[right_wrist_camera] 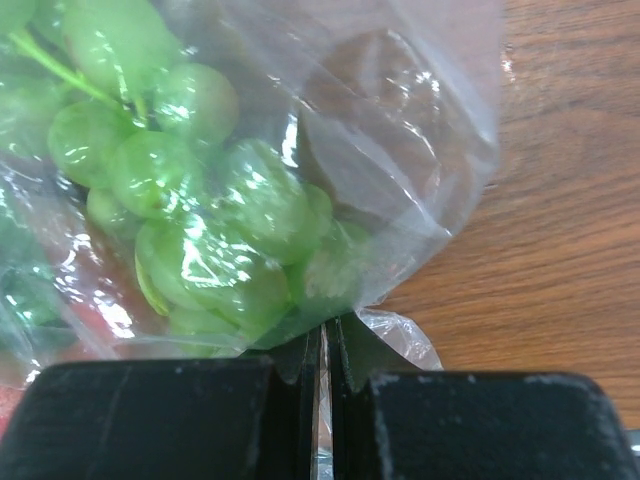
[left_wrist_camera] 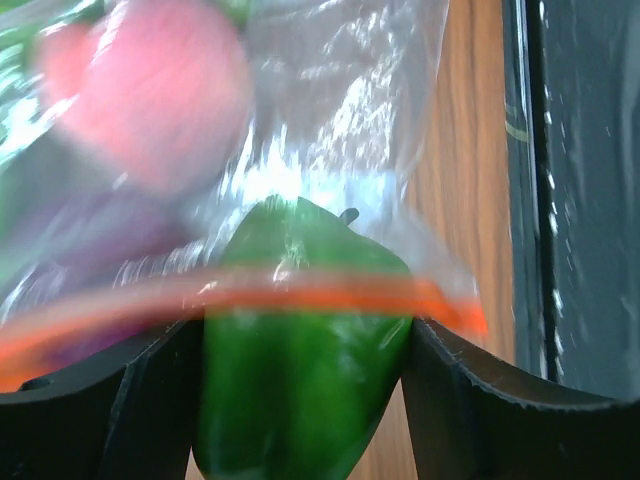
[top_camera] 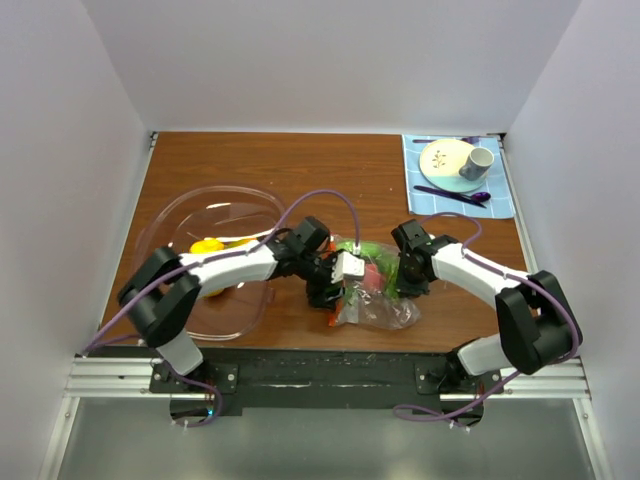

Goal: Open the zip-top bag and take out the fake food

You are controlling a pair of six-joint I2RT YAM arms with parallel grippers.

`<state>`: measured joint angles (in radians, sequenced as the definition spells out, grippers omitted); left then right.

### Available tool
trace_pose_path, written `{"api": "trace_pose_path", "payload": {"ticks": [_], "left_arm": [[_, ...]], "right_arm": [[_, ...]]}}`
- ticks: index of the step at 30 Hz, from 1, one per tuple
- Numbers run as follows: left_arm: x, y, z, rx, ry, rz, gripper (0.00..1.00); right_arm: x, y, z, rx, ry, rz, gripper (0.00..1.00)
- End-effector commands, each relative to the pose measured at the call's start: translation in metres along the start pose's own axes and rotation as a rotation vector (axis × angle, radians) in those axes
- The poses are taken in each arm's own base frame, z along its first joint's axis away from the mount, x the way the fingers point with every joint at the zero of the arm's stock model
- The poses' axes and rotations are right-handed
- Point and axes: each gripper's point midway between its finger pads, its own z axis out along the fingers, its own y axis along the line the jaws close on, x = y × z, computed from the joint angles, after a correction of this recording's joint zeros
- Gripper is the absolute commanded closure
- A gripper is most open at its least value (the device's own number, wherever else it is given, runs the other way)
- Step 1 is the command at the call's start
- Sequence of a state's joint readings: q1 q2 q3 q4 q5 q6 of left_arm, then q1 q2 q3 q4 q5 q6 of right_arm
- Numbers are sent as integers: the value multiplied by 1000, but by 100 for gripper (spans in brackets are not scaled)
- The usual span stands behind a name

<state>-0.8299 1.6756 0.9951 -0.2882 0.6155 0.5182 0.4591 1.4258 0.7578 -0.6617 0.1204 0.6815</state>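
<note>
The zip-top bag [top_camera: 378, 300] lies on the table between both arms, crinkly and clear, with its orange-red zip strip [left_wrist_camera: 330, 290] facing the left wrist camera. A green pepper [left_wrist_camera: 300, 370] sticks out past the strip, and my left gripper [left_wrist_camera: 300, 400] is shut on it, one black finger against each side. A pink-red piece [left_wrist_camera: 160, 100] and a purple one [left_wrist_camera: 90, 240] sit deeper in the bag. My right gripper [right_wrist_camera: 325, 370] is shut on a fold of the bag's plastic [right_wrist_camera: 400, 120], next to green grapes [right_wrist_camera: 200, 200]. From above, the left gripper [top_camera: 335, 285] and the right gripper [top_camera: 400, 285] flank the bag.
A large clear bowl [top_camera: 190, 215] stands at the left with a yellow lemon [top_camera: 207, 246] in it. A blue mat [top_camera: 505, 195] at the back right holds a plate, a cup and purple spoons. The black base rail [left_wrist_camera: 580, 200] runs along the near table edge.
</note>
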Motion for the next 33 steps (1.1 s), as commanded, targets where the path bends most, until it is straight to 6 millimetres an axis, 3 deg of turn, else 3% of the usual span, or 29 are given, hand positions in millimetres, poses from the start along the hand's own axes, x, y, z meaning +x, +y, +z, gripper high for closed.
{"api": "trace_pose_path", "payload": {"ticks": [1,2,3,4,5,6,7,8,12,15,16,17,18,19,20,22,24,27,30,31,33], "left_arm": [[-26,14,-80,-151,28,57,100],[-38,29,-116,-241,-15,53,100],[-41,34,-136,-280,-25,55,100],[-36,34,-155,-307,-8,34,100],[-41,45,-195,-410,-33,35,100],[-36,49,-213,-456,-17,45,100],[-26,50,-231,-499,14,19,100],[-15,59,-261,-588,21,1,100],[41,74,-312,-807,80,-103,100],[95,85,-314,-906,127,-250,100],[119,85,-299,-875,166,-318,100],[127,86,-292,-867,171,-377,96],[137,88,-287,-863,190,-427,86],[147,91,-278,-834,204,-487,49],[148,91,-273,-813,195,-523,35],[139,93,-266,-774,149,-542,0],[115,95,-261,-747,82,-528,0],[71,91,-234,-679,22,-425,0],[18,75,-202,-567,-58,-315,0],[3,64,-182,-505,-58,-291,0],[-8,58,-164,-456,-49,-254,0]], "right_arm": [[-2,-7,-4,35,-28,9,100],[-2,-8,-4,37,-29,12,100],[-2,-7,-4,35,-29,12,100],[-2,-7,-3,33,-26,14,100],[-3,-5,-3,28,-30,13,100],[-3,-4,-4,24,-30,15,100],[-5,-3,-5,19,-34,14,100],[-6,-2,-6,15,-37,12,100],[-8,-1,-10,4,-49,10,100],[-11,2,-17,-14,-66,13,100],[-13,4,-19,-25,-70,17,100],[-15,5,-23,-36,-81,19,100],[-16,6,-26,-43,-87,20,100],[-18,6,-30,-45,-90,21,100],[-20,8,-36,-55,-102,22,100],[-22,7,-42,-58,-114,20,100],[-23,6,-46,-64,-125,21,100],[-17,4,-42,-60,-109,21,100],[-11,2,-33,-48,-84,19,100],[-12,3,-29,-46,-89,22,100],[-2,-3,-14,-9,-45,12,100]]}}
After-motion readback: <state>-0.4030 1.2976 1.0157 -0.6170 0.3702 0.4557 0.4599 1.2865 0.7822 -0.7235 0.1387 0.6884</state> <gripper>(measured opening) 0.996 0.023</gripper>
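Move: The clear bin that the green pepper is bound for is centred about 30 cm to the left of the left hand and 10 cm ahead, its middle some 3 cm lower. Inside it a yellow fruit lies about 31 cm left and 14 cm ahead, also slightly lower. The red fruit, still in the bag, is roughly 13 cm to the right and 5 cm ahead. From the right hand, the bin's middle is some 53 cm left and 7 cm ahead. The green pepper, already gripped in the bag's mouth, is pulled clear by the left hand and swung up some 20 cm, left and forward over the bin, the wrist turning about 50 degrees counter-clockwise. Lowered steeply there, it is released by fingers opening wide; the empty hand then heads back right towards the bag. The right hand keeps pinching the bag's far end, near the grapes, and late on rises about 4 cm. ##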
